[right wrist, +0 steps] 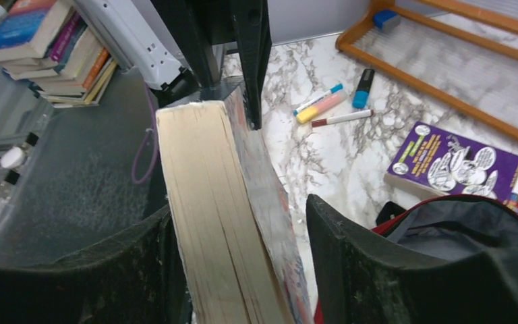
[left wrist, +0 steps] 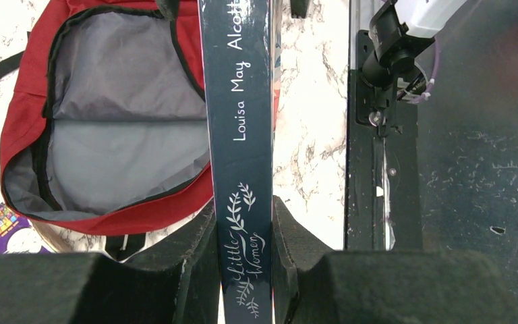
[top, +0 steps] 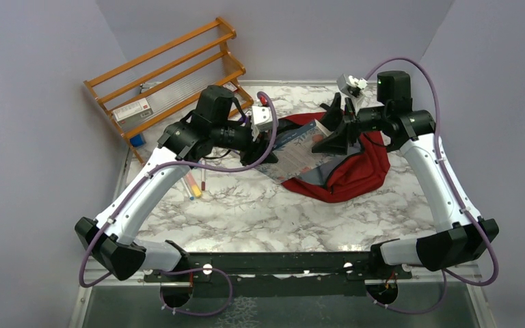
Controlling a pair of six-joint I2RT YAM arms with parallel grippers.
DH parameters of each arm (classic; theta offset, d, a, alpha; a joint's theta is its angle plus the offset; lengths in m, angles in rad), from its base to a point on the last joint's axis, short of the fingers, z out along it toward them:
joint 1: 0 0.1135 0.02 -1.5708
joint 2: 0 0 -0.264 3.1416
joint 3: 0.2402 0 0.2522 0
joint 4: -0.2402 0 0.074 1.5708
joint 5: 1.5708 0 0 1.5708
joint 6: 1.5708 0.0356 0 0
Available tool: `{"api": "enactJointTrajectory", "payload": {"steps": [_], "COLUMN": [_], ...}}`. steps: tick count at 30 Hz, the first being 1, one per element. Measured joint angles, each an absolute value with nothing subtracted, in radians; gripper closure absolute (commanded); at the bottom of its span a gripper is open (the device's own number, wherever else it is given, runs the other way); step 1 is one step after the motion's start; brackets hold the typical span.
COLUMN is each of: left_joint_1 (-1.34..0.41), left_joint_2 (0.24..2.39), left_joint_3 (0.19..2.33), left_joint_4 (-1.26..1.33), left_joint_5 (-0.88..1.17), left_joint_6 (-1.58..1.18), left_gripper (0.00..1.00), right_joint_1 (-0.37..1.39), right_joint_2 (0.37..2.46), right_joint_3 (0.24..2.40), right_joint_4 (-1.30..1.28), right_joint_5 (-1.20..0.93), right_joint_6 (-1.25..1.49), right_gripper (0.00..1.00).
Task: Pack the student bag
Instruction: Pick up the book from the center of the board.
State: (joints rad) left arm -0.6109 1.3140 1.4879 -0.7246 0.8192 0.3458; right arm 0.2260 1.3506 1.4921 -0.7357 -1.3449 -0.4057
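The student bag, dark red with grey lining, lies unzipped on the marble table, its mouth gaping wide. Over it hangs a navy book, "Little Women", held level above the bag's left side. My left gripper is shut on the book's spine. My right gripper straddles the opposite page edge. Its left finger lies against the pages, while the right finger stands a gap away from the cover. The bag's opening shows just beyond that finger.
A purple book lies flat beside the bag. Several markers lie on the table left of it. A wooden rack stands at the back left. A stack of books sits off the table's edge.
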Motion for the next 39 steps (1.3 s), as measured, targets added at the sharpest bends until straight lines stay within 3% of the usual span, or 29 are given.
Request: {"api": "enactJointTrajectory", "payload": {"steps": [3,7,10,11,14,18,25,28,39], "left_joint_1": [-0.611,-0.611,-0.611,-0.611,-0.611,-0.611,-0.611,-0.611,-0.611], "left_joint_2": [1.335,1.359,1.360,1.360,1.360,1.348,1.216,1.155,1.061], "left_joint_3": [1.500,1.518,1.524,1.525,1.525,1.524,1.486,1.447,1.264], "left_joint_4": [-0.727,-0.728,-0.728,-0.727,-0.720,-0.670,-0.525,-0.458,-0.074], "left_joint_5": [0.819,0.818,0.818,0.817,0.813,0.803,0.805,0.813,0.894], "left_joint_6": [0.346,0.345,0.336,0.333,0.317,0.289,0.226,0.183,-0.120], "left_gripper": [1.00,1.00,0.88,0.80,0.56,0.32,0.21,0.02,0.01], "right_joint_1": [0.226,0.226,0.226,0.226,0.225,0.224,0.224,0.224,0.224], "right_joint_2": [1.351,1.352,1.352,1.352,1.347,1.301,1.110,1.055,0.978], "right_joint_3": [1.489,1.487,1.487,1.486,1.471,1.403,1.201,1.187,1.134], "right_joint_4": [-0.754,-0.757,-0.757,-0.752,-0.722,-0.593,-0.100,0.063,0.537], "right_joint_5": [-1.352,-1.357,-1.369,-1.371,-1.378,-1.377,-1.380,-1.375,-1.294], "right_joint_6": [-0.420,-0.431,-0.434,-0.431,-0.406,-0.302,0.121,0.248,0.592], "right_gripper": [0.53,0.80,0.96,0.99,0.99,0.99,0.99,0.99,0.99]}}
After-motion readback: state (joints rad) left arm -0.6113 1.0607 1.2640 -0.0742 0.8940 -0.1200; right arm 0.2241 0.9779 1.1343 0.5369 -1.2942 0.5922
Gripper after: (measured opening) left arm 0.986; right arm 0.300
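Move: The book hangs spine up in the left fingers, high over the board. Its middle is about 8 cm right of the left hand, 2 cm ahead and 3 cm below; from the right hand it is some 7 cm left, 2 cm back and 5 cm below. From the left hand, the open red bag lies roughly 22 cm right, 9 cm ahead and 26 cm below, and the purple box about 15 cm ahead, 6 cm left and 29 cm below. The book changes hands: the right fingers close on its right end across the covers while the left keeps its pinch, then the left fingers spread wide and let go. Overlapping that release, both hands go up about 10 cm and draw back, the right by some 8 cm and the left by half that, tipping their fingers upward some 20 degrees; the left's open fingers stay astride the book's left end. ##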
